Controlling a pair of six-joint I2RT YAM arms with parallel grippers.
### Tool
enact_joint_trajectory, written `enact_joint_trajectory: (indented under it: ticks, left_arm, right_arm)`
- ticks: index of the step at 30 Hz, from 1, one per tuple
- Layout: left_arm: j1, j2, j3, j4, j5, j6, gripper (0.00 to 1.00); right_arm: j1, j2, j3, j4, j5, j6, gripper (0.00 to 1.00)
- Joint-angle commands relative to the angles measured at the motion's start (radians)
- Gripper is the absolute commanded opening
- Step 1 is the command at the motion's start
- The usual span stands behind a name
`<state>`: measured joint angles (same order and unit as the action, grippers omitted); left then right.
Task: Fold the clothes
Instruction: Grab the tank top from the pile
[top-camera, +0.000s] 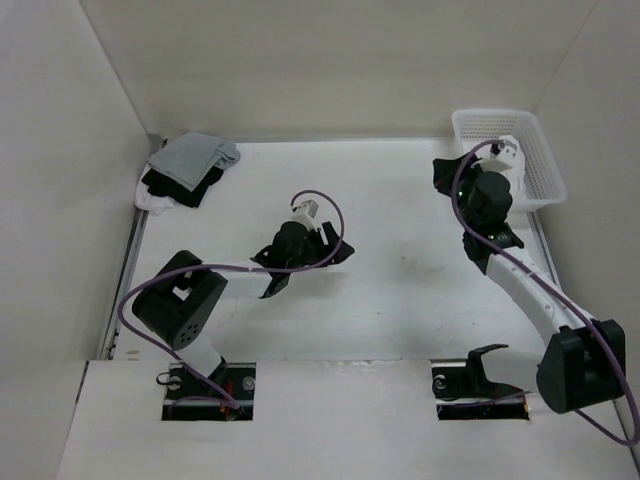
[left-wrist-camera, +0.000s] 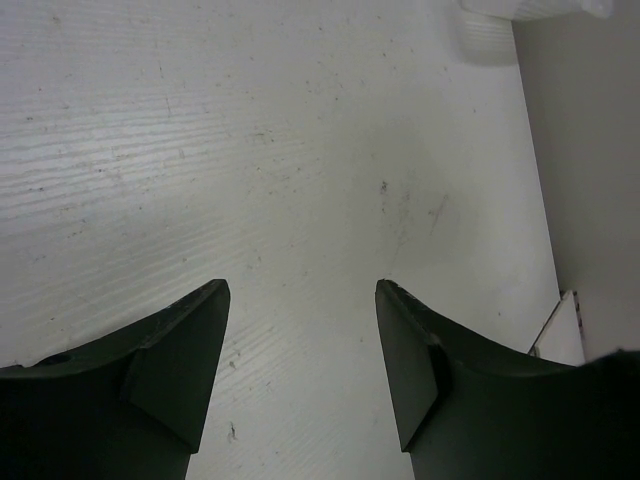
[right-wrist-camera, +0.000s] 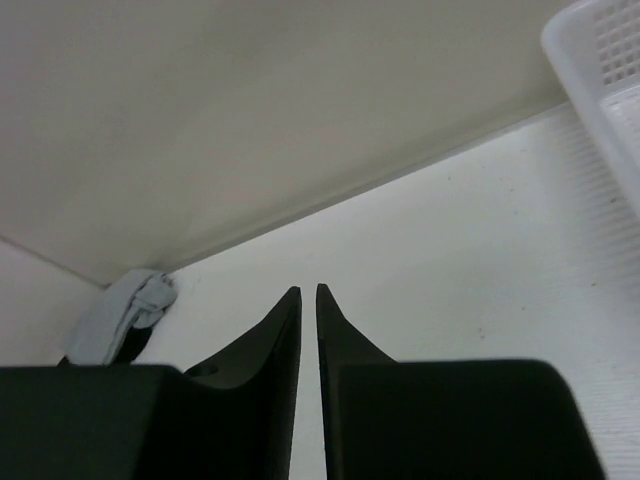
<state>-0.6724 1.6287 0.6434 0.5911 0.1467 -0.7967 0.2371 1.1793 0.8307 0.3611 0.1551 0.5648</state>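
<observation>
The clothes, a thin white garment, lie in the white basket. My left gripper (top-camera: 338, 245) hovers over the bare middle of the white table (top-camera: 400, 290). In the left wrist view the left gripper (left-wrist-camera: 302, 290) stands open, with only tabletop between its dark fingers (left-wrist-camera: 180, 350). My right gripper (top-camera: 442, 170) is at the back right, beside the basket, pointing toward the back wall. Seen from its own wrist, the right gripper (right-wrist-camera: 308, 290) has its fingers almost together, a thin slit between them and nothing in it.
A pile of grey, black and white garments (top-camera: 185, 168) lies in the back left corner, also seen as a grey bundle (right-wrist-camera: 125, 312). A white mesh basket (top-camera: 530, 150) stands at the back right, its rim (right-wrist-camera: 600, 60) close to the right arm. Walls enclose three sides.
</observation>
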Motion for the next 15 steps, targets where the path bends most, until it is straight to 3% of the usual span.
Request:
enact_joint_trajectory:
  ticks: [1,5,10,12,15]
  left_arm:
    - [0.003,-0.006,-0.010,0.093,0.016,-0.009,0.59]
    - [0.012,-0.010,-0.019,0.104,0.017,-0.009,0.59]
    - [0.021,-0.003,-0.022,0.110,0.017,-0.009,0.59]
    - [0.021,0.002,-0.019,0.110,0.019,-0.009,0.59]
    - [0.023,0.005,-0.018,0.110,0.019,-0.009,0.59]
  right_arm:
    - [-0.100,0.089,0.108,0.001,0.000,-0.028,0.16]
    - [-0.201,0.213,0.186,-0.017,0.032,-0.055,0.21]
    - [-0.322,0.454,0.329,-0.054,0.103,-0.083,0.42]
    - [-0.382,0.627,0.460,-0.124,0.116,-0.083,0.53]
    - [-0.414,0.758,0.586,-0.210,0.116,-0.094,0.58]
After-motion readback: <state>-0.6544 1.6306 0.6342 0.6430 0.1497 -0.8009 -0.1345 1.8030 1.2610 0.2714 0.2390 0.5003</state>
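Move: The tank top lies crumpled in the white basket, about 15 cm ahead of my right hand, 23 cm to its right and some 27 cm below. The middle of the basket is roughly 14 cm ahead and 20 cm to the right, with its left rim only about 9 cm to the right and 14 cm ahead, some 20 cm down. From my left hand the tank top is about 25 cm forward and 46 cm to the right, a little lower. I sweep my right hand rightward about 18 cm and forward some 12 cm, sinking ever faster by about 9 cm, so it passes over the basket's left rim towards the tank top. On the way I turn the hand about 25 degrees clockwise, tip the fingers down some 15 degrees and open them from nearly shut to about half. I touch nothing yet. ##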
